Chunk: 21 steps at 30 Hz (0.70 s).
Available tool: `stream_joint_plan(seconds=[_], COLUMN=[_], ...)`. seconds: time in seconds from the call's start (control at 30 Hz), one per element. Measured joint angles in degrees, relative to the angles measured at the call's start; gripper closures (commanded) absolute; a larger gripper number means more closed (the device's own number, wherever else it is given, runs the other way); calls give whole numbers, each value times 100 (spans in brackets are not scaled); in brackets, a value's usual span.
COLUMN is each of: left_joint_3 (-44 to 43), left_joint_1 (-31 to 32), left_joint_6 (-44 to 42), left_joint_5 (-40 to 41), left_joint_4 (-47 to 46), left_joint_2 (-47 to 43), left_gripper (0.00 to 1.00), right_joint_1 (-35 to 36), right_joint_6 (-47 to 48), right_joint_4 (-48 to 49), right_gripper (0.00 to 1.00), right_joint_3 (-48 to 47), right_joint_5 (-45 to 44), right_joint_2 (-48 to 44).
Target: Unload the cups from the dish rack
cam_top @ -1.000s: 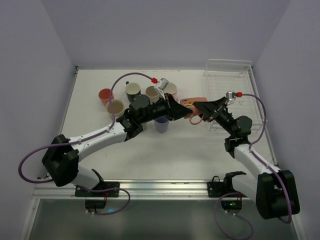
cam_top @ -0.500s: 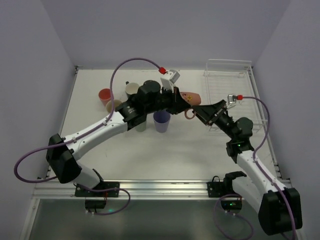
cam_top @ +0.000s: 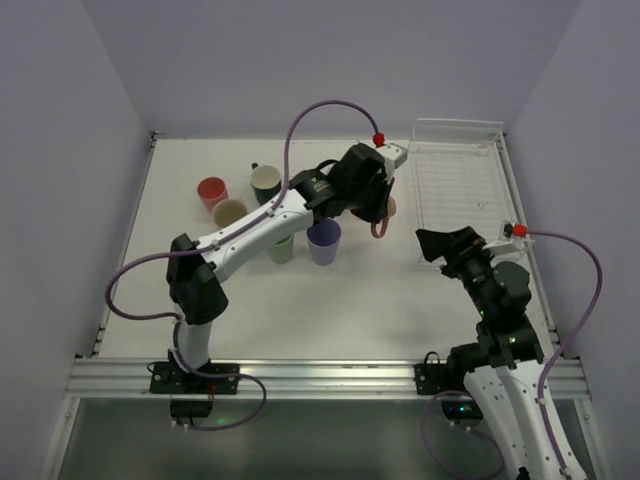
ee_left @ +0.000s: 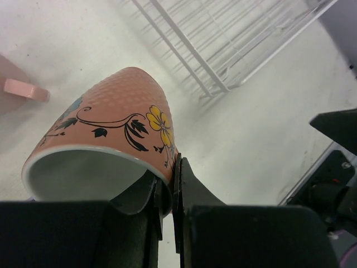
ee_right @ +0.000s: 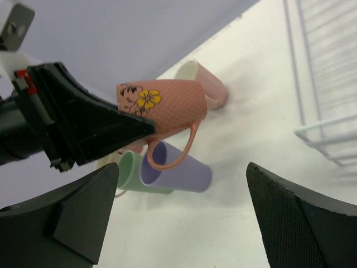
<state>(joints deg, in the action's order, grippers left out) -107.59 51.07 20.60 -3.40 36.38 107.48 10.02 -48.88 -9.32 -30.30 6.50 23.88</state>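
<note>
My left gripper (ee_left: pixel 170 167) is shut on the rim of a salmon cup (ee_left: pixel 111 120) with a yellow flower, one finger inside and one outside. It holds the cup (cam_top: pixel 386 209) tilted in the air just left of the white wire dish rack (cam_top: pixel 460 190), which shows no cups in it. In the right wrist view the same salmon cup (ee_right: pixel 167 103) hangs above the table with its handle down. My right gripper (cam_top: pixel 440 243) stands open and holds nothing, nearer than the rack's front corner and apart from the cup.
Other cups stand on the table left of the rack: red (cam_top: pixel 211 190), tan (cam_top: pixel 230 212), a cream-lined one (cam_top: pixel 266 180), light green (cam_top: pixel 281 246), lavender (cam_top: pixel 323 240). A pink cup (ee_right: pixel 201 81) sits behind the held one. The rack (ee_right: pixel 329 84) runs along the right edge.
My right gripper opened, let go of the salmon cup and drew back toward the near side. My left gripper closed on its rim and lowered it a little, beside the rack.
</note>
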Motion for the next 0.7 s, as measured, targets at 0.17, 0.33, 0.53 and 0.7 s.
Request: stream_joint_plan(seconds=[0.17,0.33,0.53,0.7], left_joint_3=[-1060,-1292,-1434,-1569], left_joint_1=[251,367,358,356], left_joint_6=[-254,-374,-437,-522], left_joint_5=[387,605,798,831], left_joint_4=[772,1266,1694,1825], left_joint_2=[1097,1738,2208,2424], left_gripper=[100,100,100,100], right_joint_1=[0,0,0,0], right_joint_6=[271,450,533,553], right_joint_4=[-997,-1576,-1950,-2063], right_gripper=[1,1,1,1], right_joint_3=[162,157,157,157], right_joint_5=[-459,-616,-616,-551], right_joint_2=[-699,-1174,-1547,-1565])
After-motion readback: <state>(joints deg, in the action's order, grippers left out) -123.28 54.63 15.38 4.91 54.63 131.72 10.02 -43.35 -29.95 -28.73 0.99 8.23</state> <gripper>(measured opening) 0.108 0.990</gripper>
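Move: The left hand holds the floral cup by its rim above clear table; the spot for it is about 3 cm left and 20 below. From this hand the purple cup stands level, some 12 cm left, the green cup level, about 21 left, and the pink mug roughly 14 ahead, 8 left. For the right hand, that spot is about 6 cm ahead, 14 left, 22 below. Left hand lowers the gripped floral cup some 15 cm beside the purple cup, fingers steepening; right hand backs away. ##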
